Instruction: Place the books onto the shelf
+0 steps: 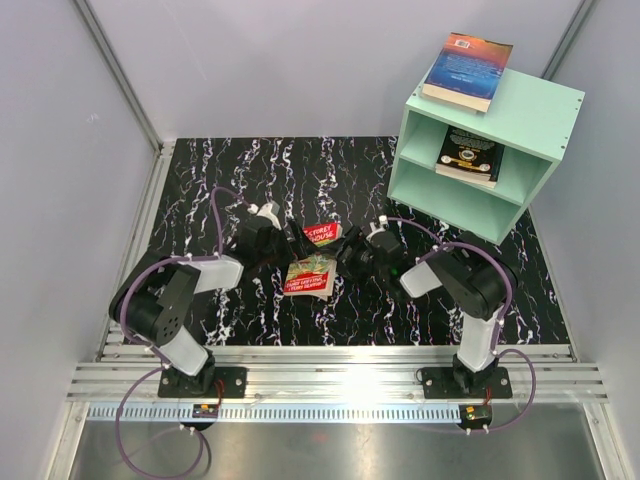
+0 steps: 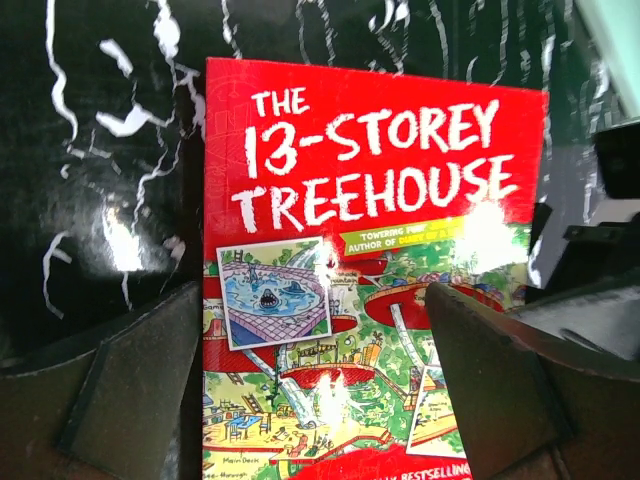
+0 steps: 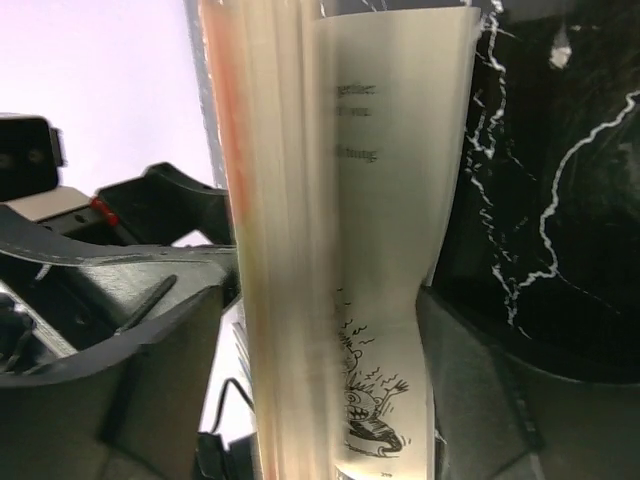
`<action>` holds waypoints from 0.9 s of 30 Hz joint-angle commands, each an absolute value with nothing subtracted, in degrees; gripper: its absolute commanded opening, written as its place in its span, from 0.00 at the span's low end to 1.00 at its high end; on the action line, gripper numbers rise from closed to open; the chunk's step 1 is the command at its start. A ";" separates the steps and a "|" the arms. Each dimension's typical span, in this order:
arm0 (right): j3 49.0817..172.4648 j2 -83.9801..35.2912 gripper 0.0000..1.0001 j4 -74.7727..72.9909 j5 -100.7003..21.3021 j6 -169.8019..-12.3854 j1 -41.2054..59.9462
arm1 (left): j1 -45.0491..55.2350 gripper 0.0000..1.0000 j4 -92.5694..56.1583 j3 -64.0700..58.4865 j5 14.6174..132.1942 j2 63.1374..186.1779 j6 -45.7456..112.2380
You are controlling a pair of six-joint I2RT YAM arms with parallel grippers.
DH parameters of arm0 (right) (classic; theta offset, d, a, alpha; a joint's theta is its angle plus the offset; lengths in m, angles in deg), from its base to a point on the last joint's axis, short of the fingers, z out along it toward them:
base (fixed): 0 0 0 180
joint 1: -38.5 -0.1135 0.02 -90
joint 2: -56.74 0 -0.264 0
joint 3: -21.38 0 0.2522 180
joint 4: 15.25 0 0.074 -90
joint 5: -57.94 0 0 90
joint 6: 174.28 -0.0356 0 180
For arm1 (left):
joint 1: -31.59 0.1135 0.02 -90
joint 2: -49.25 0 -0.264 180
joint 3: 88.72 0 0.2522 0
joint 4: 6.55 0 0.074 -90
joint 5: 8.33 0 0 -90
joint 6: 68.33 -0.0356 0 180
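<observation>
The red "13-Storey Treehouse" book stands tilted on its edge mid-table, between my two grippers. Its cover faces my left gripper, which is open, with its fingers in front of the cover. My right gripper straddles the book's page edge, open, one finger close on each side, and a loose page bends against the right finger. On the mint-green shelf a blue-orange book lies on top and a black one is in the upper compartment.
The shelf stands at the back right of the black marbled table, its lower compartment open towards the arms. Grey walls close the left and back sides. An aluminium rail runs along the near edge by the arm bases.
</observation>
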State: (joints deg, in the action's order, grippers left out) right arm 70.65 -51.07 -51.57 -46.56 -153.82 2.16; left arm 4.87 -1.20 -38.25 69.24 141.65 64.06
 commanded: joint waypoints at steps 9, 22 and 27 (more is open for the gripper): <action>66.43 -47.86 0.12 -50.28 -45.68 -152.92 -0.44 | 2.24 0.99 1.75 -41.30 60.22 146.28 69.57; 58.87 -17.16 0.00 -28.06 -39.10 -147.66 -0.44 | 2.33 0.99 1.66 -45.24 59.88 133.73 68.95; 61.85 5.44 0.00 -5.68 -28.58 -142.91 -0.18 | 2.41 0.99 3.16 -49.03 58.99 125.29 71.76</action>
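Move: The red 13-Storey Treehouse book lies between the two hands. Its middle is about 5 cm to the right hand's left, 2 cm back and roughly 1 cm lower; from the left hand it is some 4 cm to the right, 3 cm back and 2 cm lower. The open left gripper is about 9 cm left of the right hand and 1 cm farther out; the green shelf's middle is 30 cm to its right, 14 cm ahead and 12 cm higher. Closing on the book's right edge, the right fingers pinch it, with some pages left outside, then draw it back and right about 7 cm each way, rising some 8 cm in a quickening sweep. The left hand, its fingers still wide open, eases 2 cm right, then pulls back about 6 cm and lifts 3 cm late on. ##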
